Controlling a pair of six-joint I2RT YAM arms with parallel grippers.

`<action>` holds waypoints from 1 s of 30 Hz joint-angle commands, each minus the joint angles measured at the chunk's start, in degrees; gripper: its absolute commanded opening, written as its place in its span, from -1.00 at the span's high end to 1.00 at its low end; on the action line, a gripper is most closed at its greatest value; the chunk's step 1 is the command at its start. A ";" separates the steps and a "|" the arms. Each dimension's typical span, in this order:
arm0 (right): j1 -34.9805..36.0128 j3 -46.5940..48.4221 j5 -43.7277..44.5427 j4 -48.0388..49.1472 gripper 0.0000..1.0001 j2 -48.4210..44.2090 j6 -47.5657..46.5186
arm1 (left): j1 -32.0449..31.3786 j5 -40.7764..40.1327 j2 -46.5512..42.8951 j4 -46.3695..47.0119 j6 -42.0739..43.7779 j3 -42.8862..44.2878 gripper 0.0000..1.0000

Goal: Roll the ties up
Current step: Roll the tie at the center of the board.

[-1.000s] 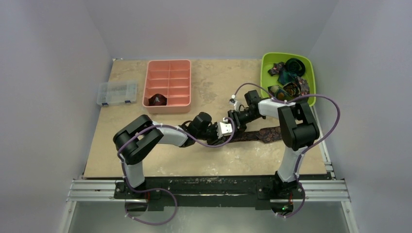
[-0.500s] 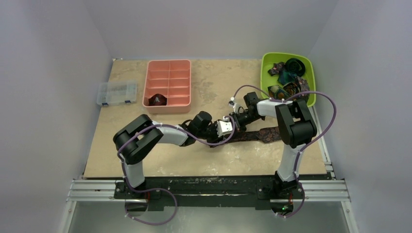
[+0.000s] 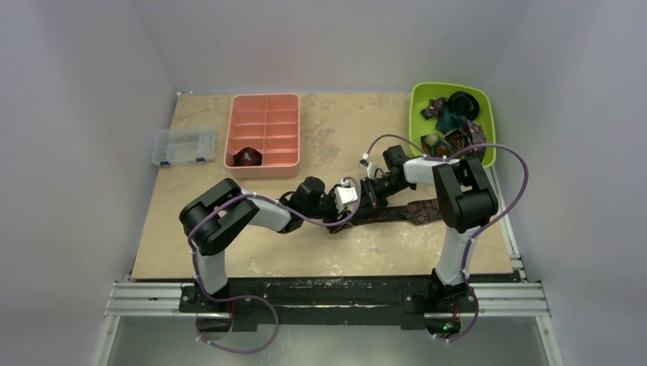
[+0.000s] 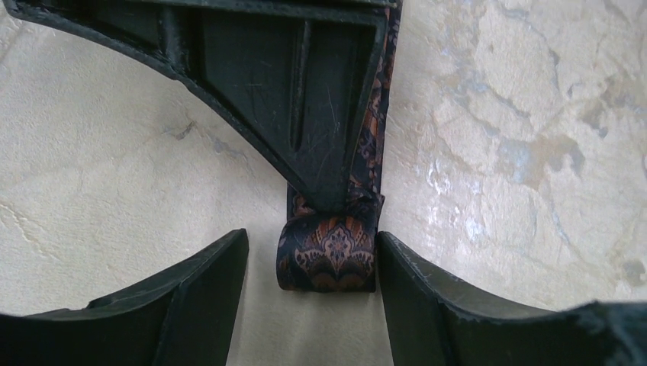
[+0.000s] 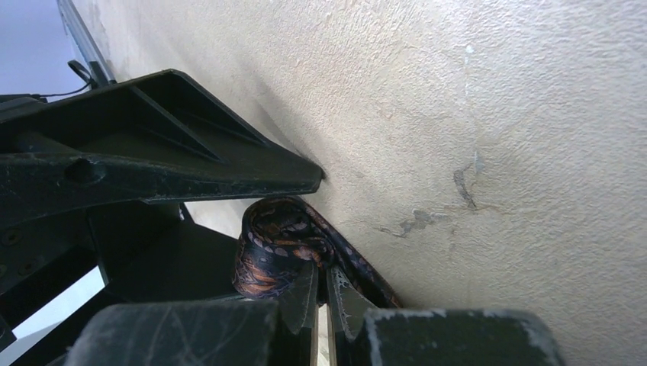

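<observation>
A dark brown-maroon patterned tie (image 3: 412,211) lies flat on the table, and its left end is curled into a small roll (image 4: 328,255). My left gripper (image 4: 311,252) is open with a finger on each side of the roll; the right finger (image 4: 427,290) is almost against it. My right gripper (image 5: 322,274) comes in from the other side, its fingertips shut on the tie's fabric at the roll (image 5: 275,244). In the top view both grippers meet mid-table, left gripper (image 3: 351,200), right gripper (image 3: 368,194).
A pink compartment tray (image 3: 263,107) at the back holds one rolled tie (image 3: 248,157). A green bin (image 3: 488,114) at the back right holds several ties. A clear plastic box (image 3: 183,146) sits at the left. Purple cables loop off both arms.
The left gripper's jaws have spread wider around the roll and pulled slightly left. The right gripper has closed on the tie at the roll.
</observation>
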 commanded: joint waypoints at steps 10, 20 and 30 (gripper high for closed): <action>0.31 0.16 4.97 2.93 0.78 -0.78 0.43 | -2.91 -2.90 2.86 -2.20 -4.05 2.15 0.37; -1.02 5.18 -1.44 -10.12 0.14 -5.75 -2.92 | -2.92 -8.56 -0.43 -13.53 6.57 1.50 0.30; 1.63 4.75 -6.34 -7.18 0.06 -2.44 3.06 | -3.09 -9.56 1.14 -17.34 6.20 5.62 0.25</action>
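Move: The rolled part of the tie lies between the left hand's open fingertips, about 1 cm to its right and 1 cm lower. The right fingers are already shut on it, its middle roughly 2 cm left and 1 cm back of that hand, about level. The flat strip ends in the wide end some 18 cm right of the left hand, straight across and 1 cm lower. The green bin stands about 22 cm ahead of the right hand and 23 cm to its right. The left hand slides about 2 cm to the right over the tie roll and narrows its fingers onto the roll's front and back edges, then draws back left a little over 1 cm with the fingers tipping down some 10 degrees, still gripping. The right hand keeps its pinch on the roll until the left has it, then opens to about half and lifts almost straight up by roughly 4 cm, coming free above the roll and easing a little left at the top. ##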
